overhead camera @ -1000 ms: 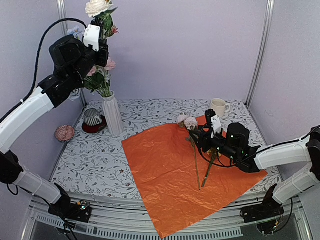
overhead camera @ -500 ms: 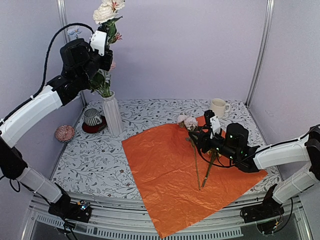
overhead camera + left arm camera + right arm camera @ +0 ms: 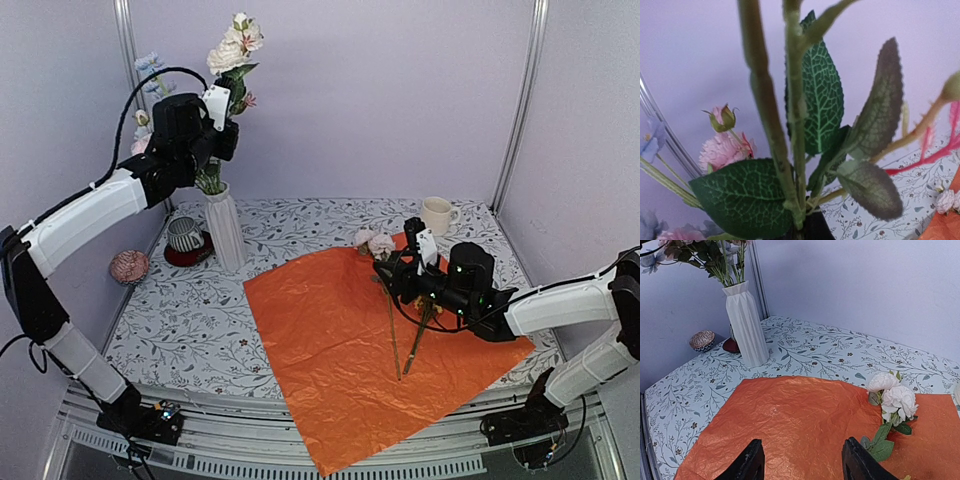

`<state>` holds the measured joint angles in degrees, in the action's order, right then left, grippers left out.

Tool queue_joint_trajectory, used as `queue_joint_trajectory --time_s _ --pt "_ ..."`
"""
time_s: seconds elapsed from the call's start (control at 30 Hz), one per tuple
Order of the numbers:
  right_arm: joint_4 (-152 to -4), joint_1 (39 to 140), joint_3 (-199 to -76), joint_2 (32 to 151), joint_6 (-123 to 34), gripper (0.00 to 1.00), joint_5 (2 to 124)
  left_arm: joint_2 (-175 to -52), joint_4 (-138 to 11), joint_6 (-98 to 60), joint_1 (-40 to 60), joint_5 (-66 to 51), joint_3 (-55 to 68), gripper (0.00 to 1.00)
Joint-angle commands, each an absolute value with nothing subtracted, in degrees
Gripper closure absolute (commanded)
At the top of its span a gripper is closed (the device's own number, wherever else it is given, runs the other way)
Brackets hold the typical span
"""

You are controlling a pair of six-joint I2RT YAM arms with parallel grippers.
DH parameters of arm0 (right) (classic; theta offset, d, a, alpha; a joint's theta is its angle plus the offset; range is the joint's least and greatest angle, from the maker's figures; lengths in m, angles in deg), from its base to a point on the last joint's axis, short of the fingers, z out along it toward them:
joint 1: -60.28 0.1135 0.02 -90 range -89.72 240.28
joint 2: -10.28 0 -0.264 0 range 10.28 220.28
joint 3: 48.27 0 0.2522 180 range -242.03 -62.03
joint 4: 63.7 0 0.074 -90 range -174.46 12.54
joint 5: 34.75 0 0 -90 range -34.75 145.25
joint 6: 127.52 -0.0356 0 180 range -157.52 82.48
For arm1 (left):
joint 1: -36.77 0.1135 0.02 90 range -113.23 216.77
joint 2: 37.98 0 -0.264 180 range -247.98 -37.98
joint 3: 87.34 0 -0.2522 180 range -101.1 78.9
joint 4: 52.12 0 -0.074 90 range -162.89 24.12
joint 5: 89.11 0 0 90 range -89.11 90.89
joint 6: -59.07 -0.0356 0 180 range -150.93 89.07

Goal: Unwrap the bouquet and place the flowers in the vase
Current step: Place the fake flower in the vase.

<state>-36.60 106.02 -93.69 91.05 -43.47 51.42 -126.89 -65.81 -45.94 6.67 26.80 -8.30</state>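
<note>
The bouquet's orange paper [image 3: 330, 340] lies spread flat on the table. The white ribbed vase [image 3: 226, 232] stands at the back left with several flowers [image 3: 150, 70] in it. My left gripper [image 3: 226, 138] hangs above its rim, shut on the green stems [image 3: 795, 150] of a white-bloomed flower [image 3: 236, 50]. Two pale pink flowers [image 3: 377, 243] lie on the paper's far edge, their stems [image 3: 394, 335] running toward me. My right gripper [image 3: 392, 272] hovers over those stems, open and empty. In the right wrist view it [image 3: 802, 462] sits just left of these blooms [image 3: 892, 396], with the vase [image 3: 746, 325] beyond.
A cream mug [image 3: 436, 213] stands at the back right. A striped cup on a red saucer [image 3: 184, 237] sits just left of the vase, and a small patterned bowl [image 3: 129, 266] lies by the left wall. Metal frame posts [image 3: 520, 100] rise at the back corners.
My left arm has swung right and down with the white flower, bringing its stems closer over the vase. The right arm has barely moved.
</note>
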Motion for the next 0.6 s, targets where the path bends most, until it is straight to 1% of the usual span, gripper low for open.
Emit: queue_joint_trajectory --time_s 0.0,0.23,0.57 --pt "-37.21 105.95 -95.23 91.72 -43.41 0.45 52.69 -129.46 -70.13 -42.16 8.15 25.49 -11.06 1.0" --pt "-37.38 105.93 -95.32 91.75 -43.41 0.45 52.92 -133.22 -77.24 -35.88 10.67 27.17 -15.12 1.0" --pt "-37.56 105.93 -95.36 91.62 -43.43 0.45 53.38 -132.62 -77.79 -31.01 12.78 27.25 -11.92 1.0"
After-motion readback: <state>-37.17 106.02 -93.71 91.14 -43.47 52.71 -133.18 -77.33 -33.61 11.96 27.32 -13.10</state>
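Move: Ahead of the left hand, which holds the flower stems, stands the vase: about 6 cm forward, 2 cm left, its middle some 31 cm lower. The pink and blue blooms already in it spread roughly 16 cm left and 8 cm ahead, about level in height. On the table, the striped cup is some 12 cm forward and 14 cm left, about 38 cm down. From the right hand the vase lies about 22 cm ahead, 35 cm left and 8 cm lower. Sinking about 6 cm over the vase, the left hand keeps the flower stems pinched and first goes forward some 3 cm as it drops, then swings 3 cm or so to the left towards the blooms already standing there. The fingers tip down about 10 degrees and turn slightly counter-clockwise, without opening. ##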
